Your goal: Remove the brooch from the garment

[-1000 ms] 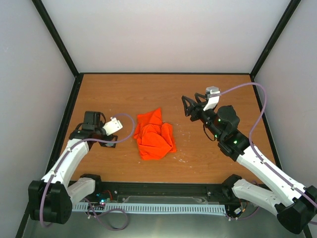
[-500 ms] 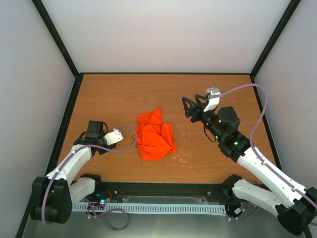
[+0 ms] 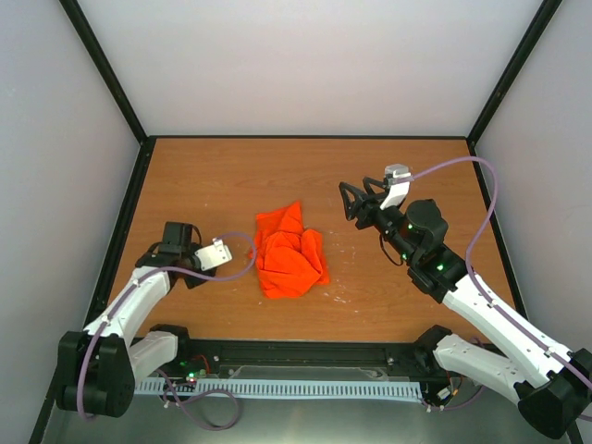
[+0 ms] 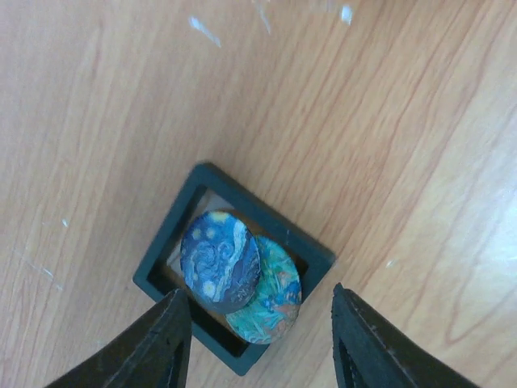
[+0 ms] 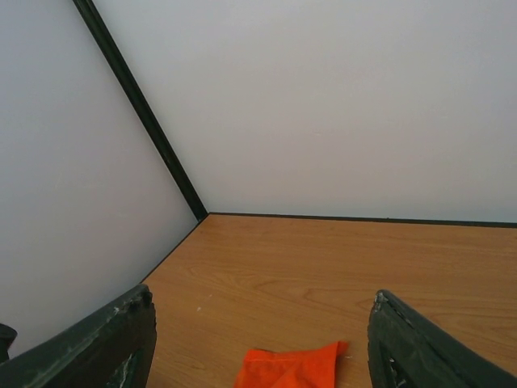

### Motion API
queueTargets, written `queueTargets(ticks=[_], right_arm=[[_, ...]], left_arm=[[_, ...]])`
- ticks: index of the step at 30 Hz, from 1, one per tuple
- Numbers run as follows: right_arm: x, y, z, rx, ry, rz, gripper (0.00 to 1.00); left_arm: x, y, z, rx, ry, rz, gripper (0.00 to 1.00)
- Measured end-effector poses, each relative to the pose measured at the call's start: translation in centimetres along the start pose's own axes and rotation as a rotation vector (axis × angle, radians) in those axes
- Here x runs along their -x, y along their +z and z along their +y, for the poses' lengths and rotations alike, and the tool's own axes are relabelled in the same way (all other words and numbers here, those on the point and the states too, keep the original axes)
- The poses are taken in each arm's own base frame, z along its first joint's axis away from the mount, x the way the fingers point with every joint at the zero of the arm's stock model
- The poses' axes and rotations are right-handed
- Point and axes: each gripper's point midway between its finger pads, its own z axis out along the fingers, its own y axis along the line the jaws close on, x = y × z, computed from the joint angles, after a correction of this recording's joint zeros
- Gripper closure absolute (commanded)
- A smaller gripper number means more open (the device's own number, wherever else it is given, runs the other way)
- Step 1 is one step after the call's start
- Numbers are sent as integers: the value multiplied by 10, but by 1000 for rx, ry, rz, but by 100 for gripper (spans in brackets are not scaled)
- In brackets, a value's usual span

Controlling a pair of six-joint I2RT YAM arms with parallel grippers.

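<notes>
The orange garment [image 3: 289, 252] lies crumpled at the middle of the table; its far corner shows in the right wrist view [image 5: 291, 368]. No brooch shows on it. In the left wrist view two round brooches lie overlapping in a small black square frame [image 4: 317, 250]: a blue starry one [image 4: 218, 259] on top of a teal one [image 4: 275, 299]. My left gripper [image 4: 258, 347] is open and empty just above the frame, one finger on each side; in the top view [image 3: 191, 274] it is left of the garment. My right gripper [image 3: 356, 199] is open and empty, raised to the right of the garment.
Black posts and pale walls close in the wooden table [image 3: 305, 171] at the back and sides. A black rail [image 3: 305, 356] runs along the near edge between the arm bases. Purple cables trail from both wrists.
My left arm has lowered toward the table. The right arm has hardly moved.
</notes>
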Motion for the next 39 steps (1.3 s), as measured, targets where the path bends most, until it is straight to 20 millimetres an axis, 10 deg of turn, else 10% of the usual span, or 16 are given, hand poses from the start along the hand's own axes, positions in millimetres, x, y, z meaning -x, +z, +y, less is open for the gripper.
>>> queueTargets(ticks=[5,7,9,11,19,24,30,39], right_arm=[[-1,-1,-2,-10,-3,6,20],[-2,-2,-6,-28,-9,8,1],[0,-5,-15,-69,-19,6,0],[4,-10,-28,-125,-36,-11,0],[-18,-67,-151,-562,-26,-100,0],[-55,-121,-231,-884,11,-115,0],[-83,-163,-278,-1078,20,-160,0],[-106,-149,-304,-1086,-32,-104,0]], left_arm=[[37,-29,8,-76,-55,-134,43],[49,-39,11,-100,-83,-179,27],[63,-49,15,-124,-119,-223,3],[76,-58,24,-140,-168,-264,0],[119,-82,97,-5,-407,-457,0],[113,-93,147,151,-550,-558,0],[64,-72,183,262,-758,-598,0],[25,-25,194,315,-945,-680,0]])
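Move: Just below the left fingertips, some 4 cm down and about 2 cm ahead and 1 cm to the right, the two round brooch pieces already lie in the small black tray. The orange garment lies about 25 cm right of the left hand and 4 cm farther out. From the raised right hand, the brooch is some 43 cm left, 3 cm back and 33 cm below; the garment is about 19 cm left, level fore-and-aft, equally far below. Leaving the tray empty-handed, the left hand rises about 17 cm, first swinging right, then carries on forward some 15 cm and back to the left, sinking again near the end; its fingers tilt up from pointing down and spread fully. Meanwhile the right hand sweeps some 29 cm right, away from the garment, and 20 cm down, turning about 60 degrees clockwise and opening wide. ##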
